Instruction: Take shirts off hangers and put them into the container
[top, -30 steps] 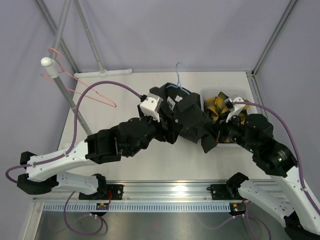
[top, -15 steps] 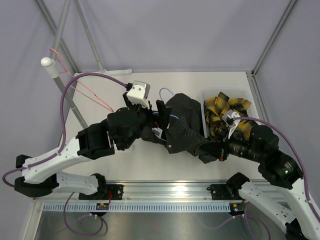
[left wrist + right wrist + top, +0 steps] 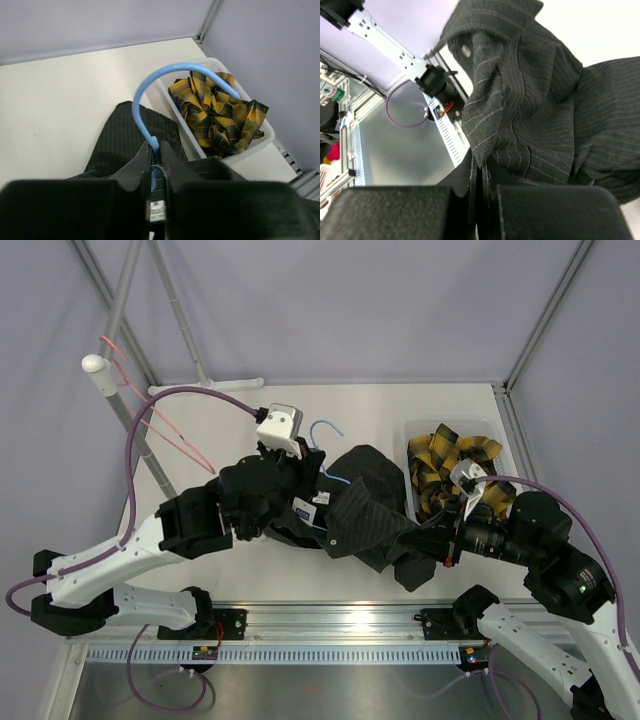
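Observation:
The black pinstriped shirt [image 3: 372, 508] is held up crumpled above the table between my arms, still on the light blue hanger [image 3: 326, 427], whose hook sticks out past the collar. My left gripper [image 3: 303, 462] is shut on that hanger's neck [image 3: 150, 137], just below the hook, with the white neck label below its fingers. My right gripper [image 3: 441, 537] is shut on a fold of the black shirt [image 3: 535, 100] at its right end. The yellow-and-black plaid shirt [image 3: 452, 462] fills the white container [image 3: 409, 432] at the right.
Two pink hangers [image 3: 165, 428] hang on the grey rail pole [image 3: 122, 406] at the far left. The container's near wall [image 3: 176, 114] stands close beside the black shirt. The aluminium rail [image 3: 330, 618] runs along the table's near edge.
My left gripper has closed on the blue hanger's neck. The right gripper has pulled the black shirt's end toward the near edge, and the shirt has shifted with it.

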Motion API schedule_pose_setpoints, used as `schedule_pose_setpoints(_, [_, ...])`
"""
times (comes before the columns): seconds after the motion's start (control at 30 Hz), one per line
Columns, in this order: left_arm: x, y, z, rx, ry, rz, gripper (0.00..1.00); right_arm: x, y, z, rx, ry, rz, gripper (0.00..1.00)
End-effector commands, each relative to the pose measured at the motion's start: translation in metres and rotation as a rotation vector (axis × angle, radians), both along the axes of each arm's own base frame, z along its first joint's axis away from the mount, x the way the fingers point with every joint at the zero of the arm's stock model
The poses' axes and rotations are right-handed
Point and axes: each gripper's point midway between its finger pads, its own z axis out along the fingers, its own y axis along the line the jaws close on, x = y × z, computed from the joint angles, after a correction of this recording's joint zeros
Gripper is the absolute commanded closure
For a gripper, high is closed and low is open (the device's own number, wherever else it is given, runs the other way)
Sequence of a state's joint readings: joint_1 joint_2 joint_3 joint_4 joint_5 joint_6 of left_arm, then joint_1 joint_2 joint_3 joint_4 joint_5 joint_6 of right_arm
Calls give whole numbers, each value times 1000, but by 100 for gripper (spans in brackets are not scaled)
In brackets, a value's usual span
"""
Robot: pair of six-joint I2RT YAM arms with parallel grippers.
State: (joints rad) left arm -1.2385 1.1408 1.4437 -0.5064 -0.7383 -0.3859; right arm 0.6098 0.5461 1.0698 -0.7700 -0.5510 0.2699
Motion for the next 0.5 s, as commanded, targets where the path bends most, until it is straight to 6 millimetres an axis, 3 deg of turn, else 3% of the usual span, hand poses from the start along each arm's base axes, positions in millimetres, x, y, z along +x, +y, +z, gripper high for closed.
schedule_pose_setpoints(0.0, [5,5,7,-22,-17,36,100,-5,1,26,62,-69,23,100])
schedule_pose_setpoints(0.07, [4,5,11,-33,-15,31,100,0,-2,26,56,-71,-15,95])
schedule_pose_setpoints(0.1, [4,5,12,-41,-9,40,100,3,-3,26,50,-70,-29,60])
schedule_pose_setpoints(0.13, [5,8,12,-35,-8,52,100,5,-5,29,48,-74,-51,41])
schedule_pose_setpoints(0.2, [6,11,18,-34,-17,63,100,15,-10,25,10,-69,-109,19])
schedule_pose_setpoints(0.23, [6,14,19,-32,-17,68,100,18,-13,30,9,-77,-133,1])
schedule_pose_setpoints(0.47, [6,28,37,-28,-50,95,100,12,-11,17,-45,-37,-88,0])
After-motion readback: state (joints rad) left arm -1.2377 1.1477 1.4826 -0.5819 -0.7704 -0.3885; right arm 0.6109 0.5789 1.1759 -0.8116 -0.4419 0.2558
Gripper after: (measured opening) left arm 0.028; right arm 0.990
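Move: The blue hanger's neck lies between the left fingertips, at most 1 cm ahead; the black shirt hanging from it centres some 20 cm below, 8 cm right and 2 cm back. The container of plaid cloth is roughly 36 cm right of the left hand, 14 cm ahead and 36 cm below. The right hand holds the shirt's edge right at its pads, with the hanger's neck about 15 cm left, 13 cm ahead and 7 cm higher. Left fingers close on the hanger's neck; right opens wide, releasing the shirt, and rises about 2.5 cm. ##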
